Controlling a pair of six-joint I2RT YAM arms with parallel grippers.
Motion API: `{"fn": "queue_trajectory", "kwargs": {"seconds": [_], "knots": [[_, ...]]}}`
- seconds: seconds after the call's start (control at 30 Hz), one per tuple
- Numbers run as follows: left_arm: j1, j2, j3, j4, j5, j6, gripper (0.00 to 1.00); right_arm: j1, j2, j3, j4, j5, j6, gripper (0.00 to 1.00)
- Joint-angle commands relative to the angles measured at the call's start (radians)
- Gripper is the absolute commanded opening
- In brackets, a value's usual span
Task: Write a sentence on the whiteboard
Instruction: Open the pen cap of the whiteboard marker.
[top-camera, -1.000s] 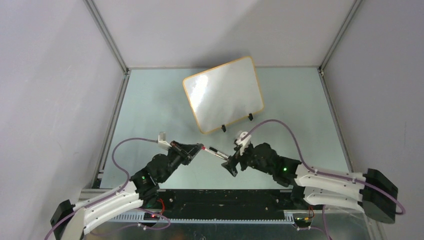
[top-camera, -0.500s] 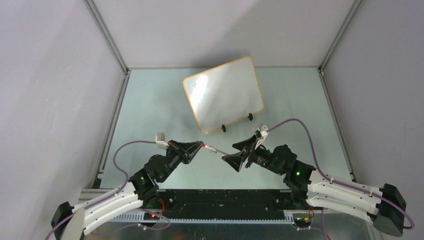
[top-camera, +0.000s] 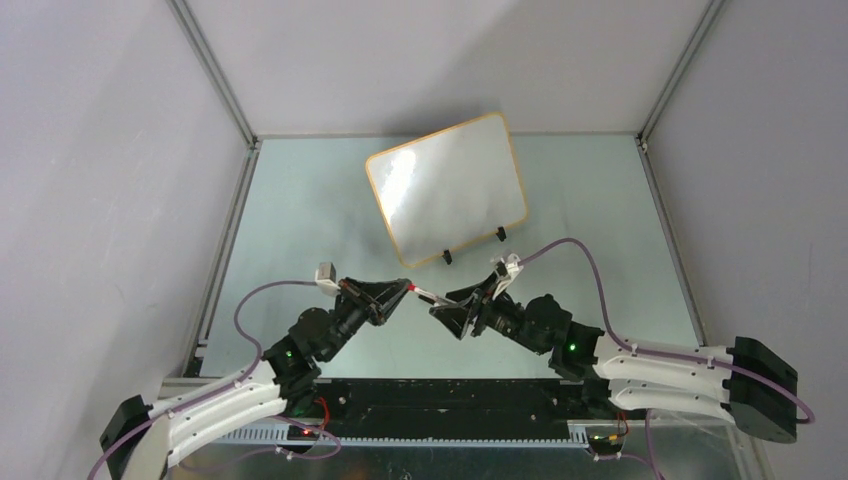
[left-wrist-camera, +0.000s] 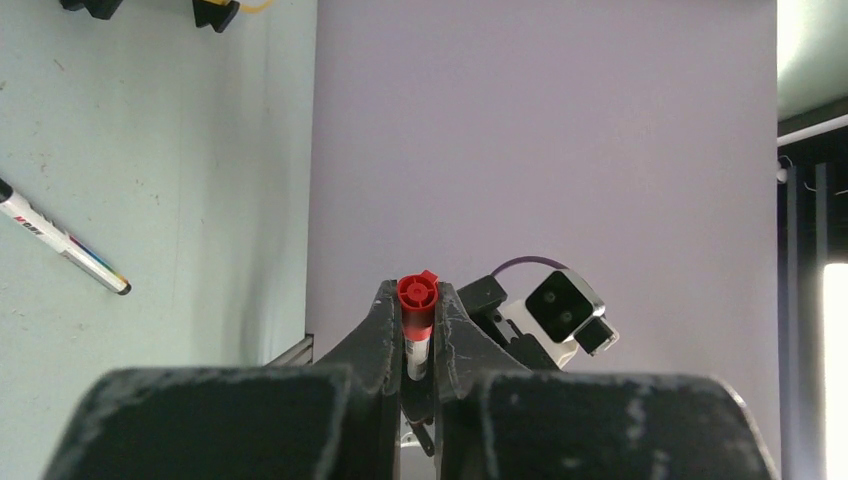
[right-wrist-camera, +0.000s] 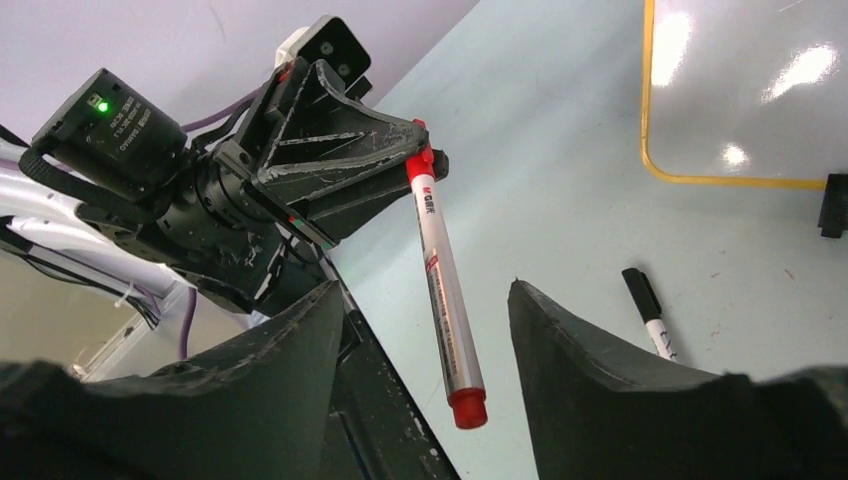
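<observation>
The whiteboard (top-camera: 447, 190) stands tilted on two black clip feet at mid-table; its corner and orange rim (right-wrist-camera: 700, 180) show in the right wrist view. No sentence is in view on it, only glare. My left gripper (top-camera: 406, 290) (left-wrist-camera: 417, 290) is shut on the capped end of a red marker (left-wrist-camera: 417, 300), which sticks out to the right above the table. The marker's barrel (right-wrist-camera: 445, 290) hangs between the fingers of my right gripper (top-camera: 447, 320) (right-wrist-camera: 425, 290), which stands open with a gap on each side.
A black marker (right-wrist-camera: 648, 310) (left-wrist-camera: 62, 238) lies on the pale green table (top-camera: 300, 220) between the arms and the board. Grey walls close in the left, right and back sides. A board foot (right-wrist-camera: 833, 205) stands at the right edge.
My right gripper has swung left and forward until its fingers straddle the marker's free end, and they have narrowed. The left gripper has kept its hold, shifting only slightly.
</observation>
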Motion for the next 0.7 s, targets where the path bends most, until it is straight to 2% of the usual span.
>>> {"fn": "queue_trajectory", "kwargs": {"seconds": [0.0, 0.47, 0.67], "knots": [[-0.004, 0.007, 0.045, 0.061, 0.014, -0.027, 0.00, 0.011, 0.030, 0.036, 0.124, 0.050, 0.011, 0.61], [-0.003, 0.011, 0.037, 0.066, 0.018, -0.042, 0.00, 0.015, 0.101, 0.081, 0.149, 0.049, 0.004, 0.38], [-0.003, 0.004, 0.035, 0.062, 0.019, -0.044, 0.00, 0.014, 0.119, 0.085, 0.164, 0.042, 0.011, 0.32]]}}
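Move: The left hand holds the red marker by its red cap. The marker sticks out to the robot's right and slightly back, so its middle lies about 4 cm right of the left hand and 2 cm back, at the same height. From the right hand that middle is roughly 2 cm ahead and 2 cm left, about level. The black marker lies on the table about 17 cm below, some 4 cm ahead of the right hand; the nearer whiteboard clip is about 16 cm straight ahead, equally low. Leftward by a bit under 2 cm, with about 1 cm each forward and up, the right hand eases along the marker towards the capped end, its wrist almost unturned. Its fingers close around the white body as it goes, narrowing to about half their starting gap but still short of a clear pinch. The left hand stays put and keeps its grip on the cap. ##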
